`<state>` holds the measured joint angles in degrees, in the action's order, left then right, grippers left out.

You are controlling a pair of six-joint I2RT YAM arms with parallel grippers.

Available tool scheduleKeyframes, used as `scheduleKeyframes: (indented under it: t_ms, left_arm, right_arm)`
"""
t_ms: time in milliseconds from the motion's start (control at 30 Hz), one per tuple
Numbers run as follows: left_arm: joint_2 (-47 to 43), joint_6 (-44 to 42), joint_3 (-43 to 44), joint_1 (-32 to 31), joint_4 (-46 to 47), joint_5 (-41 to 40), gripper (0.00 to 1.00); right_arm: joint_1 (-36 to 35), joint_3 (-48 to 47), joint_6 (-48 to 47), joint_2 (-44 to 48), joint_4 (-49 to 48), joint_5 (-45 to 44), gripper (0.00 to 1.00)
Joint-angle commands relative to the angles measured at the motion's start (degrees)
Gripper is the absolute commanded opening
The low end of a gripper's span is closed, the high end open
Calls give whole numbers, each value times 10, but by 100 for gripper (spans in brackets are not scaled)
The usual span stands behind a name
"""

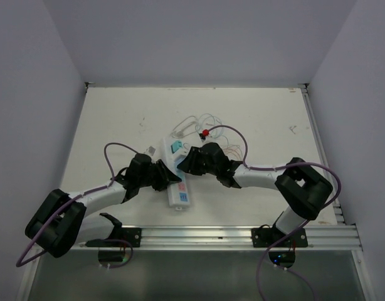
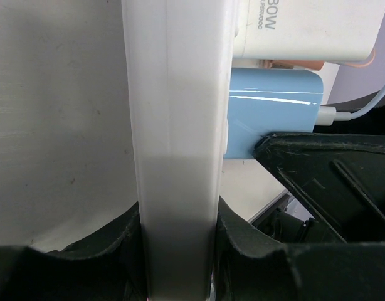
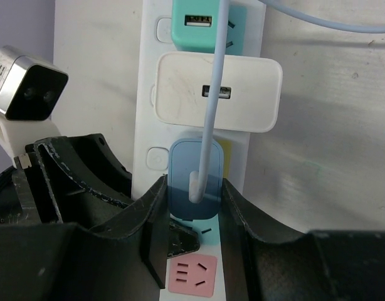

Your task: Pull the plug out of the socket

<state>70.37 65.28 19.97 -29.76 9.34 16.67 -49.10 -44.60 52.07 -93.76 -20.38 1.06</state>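
The socket [image 1: 180, 194], a long white power strip, lies in the middle of the table. My left gripper [image 1: 170, 177] is shut across its body, and the left wrist view shows the socket's white side [image 2: 177, 157] squeezed inside the left gripper [image 2: 178, 226]. A blue plug [image 3: 195, 179] with a pale cable sits in the socket [image 3: 148, 113]. My right gripper [image 3: 194, 188] is shut on this plug, one finger on each flank. From the left wrist the plug [image 2: 274, 113] is still seated against the strip. In the top view my right gripper [image 1: 185, 162] hides it.
A white adapter [image 3: 217, 91] and a teal adapter [image 3: 202, 25] are plugged in beyond the blue plug. A pink outlet face [image 3: 192, 274] lies nearer my wrist. Loose thin cables [image 1: 199, 125] lie behind the strip, and a small red part [image 1: 205, 132] is on my right arm. Walls enclose the table.
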Motion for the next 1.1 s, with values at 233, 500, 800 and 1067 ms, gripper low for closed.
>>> scheduleKeyframes:
  t_ms: [233, 500, 800, 1067]
  left_arm:
    - [12, 26, -13, 21, -138, -148, 0]
    - [17, 20, -13, 21, -138, -153, 0]
    - [18, 6, -11, 21, -119, -139, 0]
    - [23, -38, 9, 21, -82, -103, 0]
  right_arm:
    - [13, 2, -12, 56, -41, -49, 0]
    - [14, 7, -15, 63, -32, -49, 0]
    - [112, 48, -24, 132, 28, -49, 0]
    - [225, 54, -43, 137, 92, 16, 0]
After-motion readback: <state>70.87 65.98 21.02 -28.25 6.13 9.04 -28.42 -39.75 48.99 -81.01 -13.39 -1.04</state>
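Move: The right hand holds the blue plug, still in the power strip; the loose orange plug, beside which it will be carried, lies about 14 cm to its right, 3 cm ahead and 6 cm lower. On the strip, the white charger sits about 4 cm ahead and 1 cm left, 1 cm lower, with the green plug roughly 7 cm ahead and 2 cm left, 2 cm lower. From the left hand, which grips the strip, the blue plug is some 5 cm ahead, 3 cm right and 3 cm higher. Keeping its pinch on the blue plug, the right hand pulls up about 3 cm and a little forward, out of the socket, pauses, then swings some 13 cm right and 6 cm forward away from the strip, turning clockwise about 20 degrees, towards the loose orange plug. Against that pull the left hand keeps its grip on the power strip, shifts about 2.5 cm left, 2 cm forward and 1 cm down with a slight counter-clockwise turn, then holds nearly still. ##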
